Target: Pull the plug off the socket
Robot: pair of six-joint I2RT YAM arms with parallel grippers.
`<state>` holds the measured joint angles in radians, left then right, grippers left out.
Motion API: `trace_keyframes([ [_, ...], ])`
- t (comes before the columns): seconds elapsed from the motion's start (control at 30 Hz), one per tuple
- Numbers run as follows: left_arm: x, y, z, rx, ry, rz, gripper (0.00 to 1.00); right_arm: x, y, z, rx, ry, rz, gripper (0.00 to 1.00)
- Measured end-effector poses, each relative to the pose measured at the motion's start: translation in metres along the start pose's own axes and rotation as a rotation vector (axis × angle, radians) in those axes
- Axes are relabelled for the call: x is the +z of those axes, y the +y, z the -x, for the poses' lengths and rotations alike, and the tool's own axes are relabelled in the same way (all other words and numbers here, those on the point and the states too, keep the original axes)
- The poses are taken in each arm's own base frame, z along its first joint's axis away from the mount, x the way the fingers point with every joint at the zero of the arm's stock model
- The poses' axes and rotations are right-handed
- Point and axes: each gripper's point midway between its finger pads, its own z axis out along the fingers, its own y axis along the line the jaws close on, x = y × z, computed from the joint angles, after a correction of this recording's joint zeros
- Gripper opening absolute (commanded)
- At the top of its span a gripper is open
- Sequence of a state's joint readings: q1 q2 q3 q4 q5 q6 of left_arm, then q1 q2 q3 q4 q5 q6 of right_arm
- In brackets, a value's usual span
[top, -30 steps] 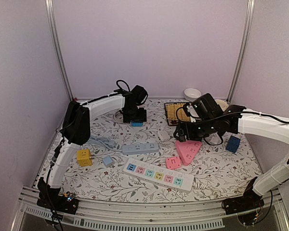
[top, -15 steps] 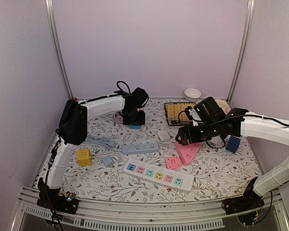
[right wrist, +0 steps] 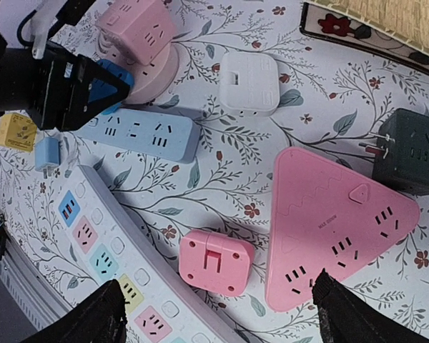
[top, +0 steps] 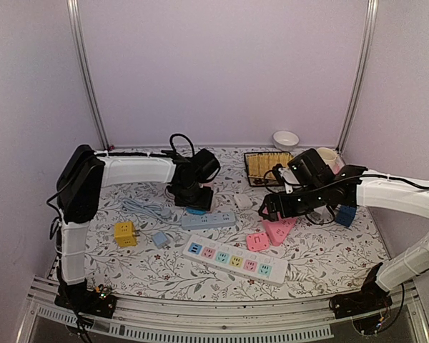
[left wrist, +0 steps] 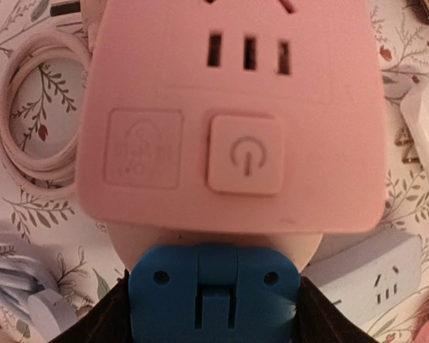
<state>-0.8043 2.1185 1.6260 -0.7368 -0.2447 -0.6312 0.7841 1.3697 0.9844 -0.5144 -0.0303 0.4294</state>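
A blue plug [left wrist: 214,293] sits between my left gripper's dark fingers, which press on both its sides. Its far face meets the beige round base of a pink cube socket [left wrist: 236,107] that fills the left wrist view. I cannot tell whether its pins are still in. From the right wrist view the same socket [right wrist: 136,28] stands at top left, with the blue plug [right wrist: 111,80] and the left gripper [right wrist: 93,86] beside it. From above, the left gripper [top: 193,194] hides the socket. My right gripper [right wrist: 214,314] hangs open over a pink square plug [right wrist: 217,261].
A pink triangular strip [right wrist: 336,221], a light blue strip [top: 209,220] and a long white strip with coloured outlets [top: 236,261] lie mid-table. A white adapter [top: 243,201], yellow cube [top: 125,233], small blue plug [top: 160,239], dark blue cube [top: 345,214] and coiled cable [left wrist: 36,121] lie around.
The left gripper has closed on the blue plug and moved toward the near side of the table with it. The right arm has drifted slightly nearer and lower.
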Motion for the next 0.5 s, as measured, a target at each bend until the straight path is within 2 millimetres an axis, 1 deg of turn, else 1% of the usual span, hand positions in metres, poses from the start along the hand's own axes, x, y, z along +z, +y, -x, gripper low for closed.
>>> trace_keyframes([
  [0.13, -0.013, 0.006, -0.023, 0.034, -0.005, -0.022, 0.54, 0.015, 0.007, 0.002, 0.001, 0.026, 0.026, 0.93],
  [0.23, -0.024, 0.014, -0.035, 0.056, -0.007, -0.043, 0.54, 0.033, 0.015, 0.009, 0.003, 0.049, 0.042, 0.92],
  [0.33, -0.031, 0.017, -0.040, 0.093, -0.023, -0.066, 0.54, 0.052, 0.025, 0.023, 0.005, 0.061, 0.057, 0.92],
  [0.43, -0.031, 0.018, -0.044, 0.129, -0.034, -0.090, 0.54, 0.071, 0.040, 0.047, 0.018, 0.053, 0.084, 0.92],
  [0.5, -0.030, 0.018, -0.048, 0.149, -0.038, -0.106, 0.54, 0.080, 0.049, 0.061, 0.029, 0.044, 0.105, 0.92],
])
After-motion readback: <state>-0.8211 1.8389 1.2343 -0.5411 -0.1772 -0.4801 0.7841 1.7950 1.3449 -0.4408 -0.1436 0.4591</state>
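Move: The left hand already holds the blue plug, which sits against the pink tower socket; the tower's middle is about 4 cm ahead and 2 cm right of that hand. The grey strip lies about 4 cm behind and 2 cm right, 3 cm lower. From the open right hand, the pink tower is some 14 cm ahead, 16 cm left and 7 cm below; the small white plug lies 14 cm ahead, 7 cm left, and the small pink plug 1 cm ahead, 3 cm left, both 10-11 cm below. Back and to its left, the left hand draws the gripped blue plug about 5 cm, rising slightly and turning some 10 degrees clockwise, with the pink tower dragged after it. The right hand, fingers staying wide open, swings left and forward about 11 cm and dips a little, past above the small white plug's near side towards the pink tower, not yet touching it. ##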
